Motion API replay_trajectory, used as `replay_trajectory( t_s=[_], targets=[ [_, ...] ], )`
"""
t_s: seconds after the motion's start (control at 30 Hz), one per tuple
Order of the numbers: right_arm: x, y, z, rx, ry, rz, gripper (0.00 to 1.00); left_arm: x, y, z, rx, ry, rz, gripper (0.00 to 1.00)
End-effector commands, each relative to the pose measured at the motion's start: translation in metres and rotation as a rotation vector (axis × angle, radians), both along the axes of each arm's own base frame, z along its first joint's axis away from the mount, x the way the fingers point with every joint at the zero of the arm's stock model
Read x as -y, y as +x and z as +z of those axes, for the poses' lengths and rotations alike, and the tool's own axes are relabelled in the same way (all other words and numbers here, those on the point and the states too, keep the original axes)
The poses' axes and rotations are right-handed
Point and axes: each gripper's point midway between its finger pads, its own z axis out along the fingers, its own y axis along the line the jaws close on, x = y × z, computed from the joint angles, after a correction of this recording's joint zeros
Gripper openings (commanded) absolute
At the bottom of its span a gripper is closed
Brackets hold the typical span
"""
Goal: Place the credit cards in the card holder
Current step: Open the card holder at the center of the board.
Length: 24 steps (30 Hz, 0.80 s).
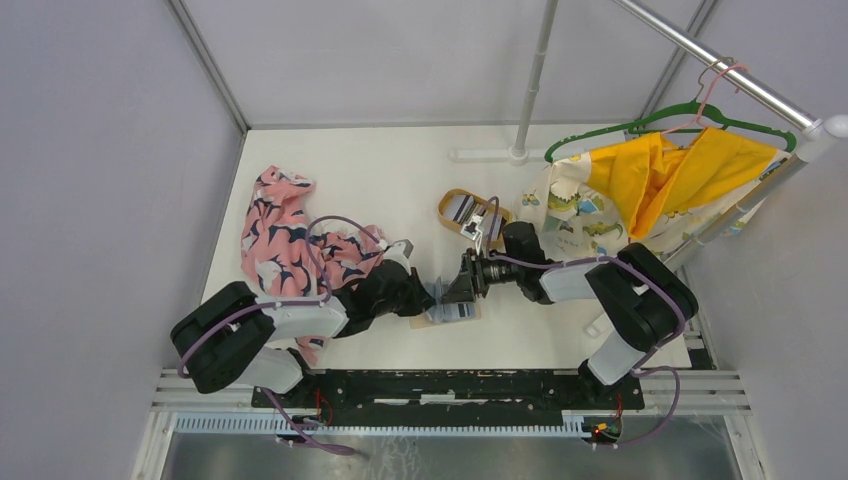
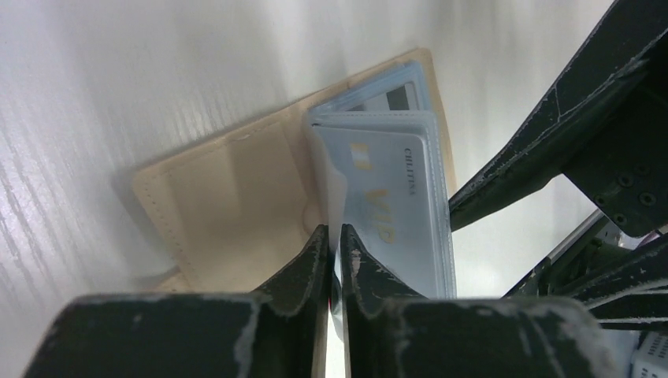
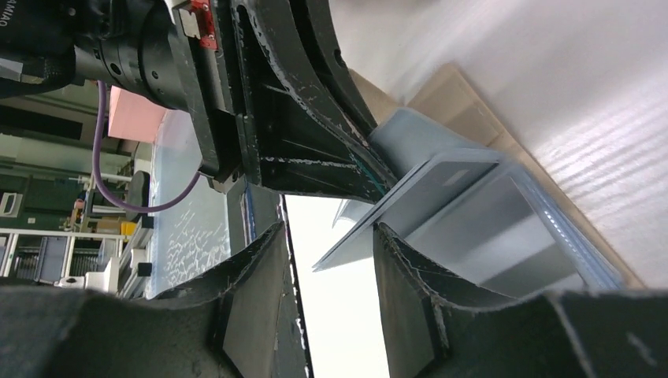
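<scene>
The tan card holder (image 1: 452,313) lies open on the table between my two grippers. My left gripper (image 2: 333,230) is shut on a clear sleeve (image 2: 337,185) that stands up from the holder's tan panel (image 2: 228,205). A pale credit card marked VIP (image 2: 394,205) sits inside the sleeve stack. Another credit card with a dark stripe (image 2: 390,96) shows behind it. My right gripper (image 3: 329,228) is open. A grey credit card (image 3: 417,206) sticks partway out of a sleeve pocket (image 3: 520,236), one corner reaching between the right fingers.
An oval wooden-rimmed tray (image 1: 447,205) holding more cards (image 1: 465,210) stands behind the holder. A pink patterned cloth (image 1: 285,235) lies at the left. Yellow and printed garments (image 1: 670,180) hang from a rail at the right, and a white pole (image 1: 535,70) stands at the back.
</scene>
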Motion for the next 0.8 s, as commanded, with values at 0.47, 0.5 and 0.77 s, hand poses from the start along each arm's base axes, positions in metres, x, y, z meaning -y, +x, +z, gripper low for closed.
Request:
replay_trajectory(
  t_s=[0.47, 0.5, 0.77],
  targets=[
    [-0.033, -0.008, 0.007, 0.085, 0.033, 0.132, 0.51, -0.056, -0.011, 0.022, 0.04, 0.066, 0.147, 0.5],
    [-0.033, -0.008, 0.007, 0.092, 0.029, 0.136, 0.51, -0.063, -0.013, 0.024, 0.042, 0.08, 0.16, 0.5],
    [-0.023, 0.01, 0.007, 0.354, -0.099, 0.217, 0.5, -0.059, -0.019, 0.085, 0.202, -0.108, 0.094, 0.53]
  ],
)
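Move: The open card holder, with its clear card sleeves raised, is centred about 3 cm to the right of the left hand, 2 cm back and 3 cm below it. From the left hand, the card tray is some 19 cm ahead and 10 cm right, and the pink cloth's middle is about 9 cm ahead and 27 cm left. From the right hand, the holder's middle is about 2 cm back, level sideways and 6 cm below. The left fingers, nearly shut on the raised sleeve's edge, spread to about half open and let go; that hand eases back and slides some 6 cm left, then climbs about 7 cm clear. Meanwhile the right hand, its fingers still half open, pushes about 2.5 cm left and slightly back and down against the raised sleeve, towards the holder's left half. ##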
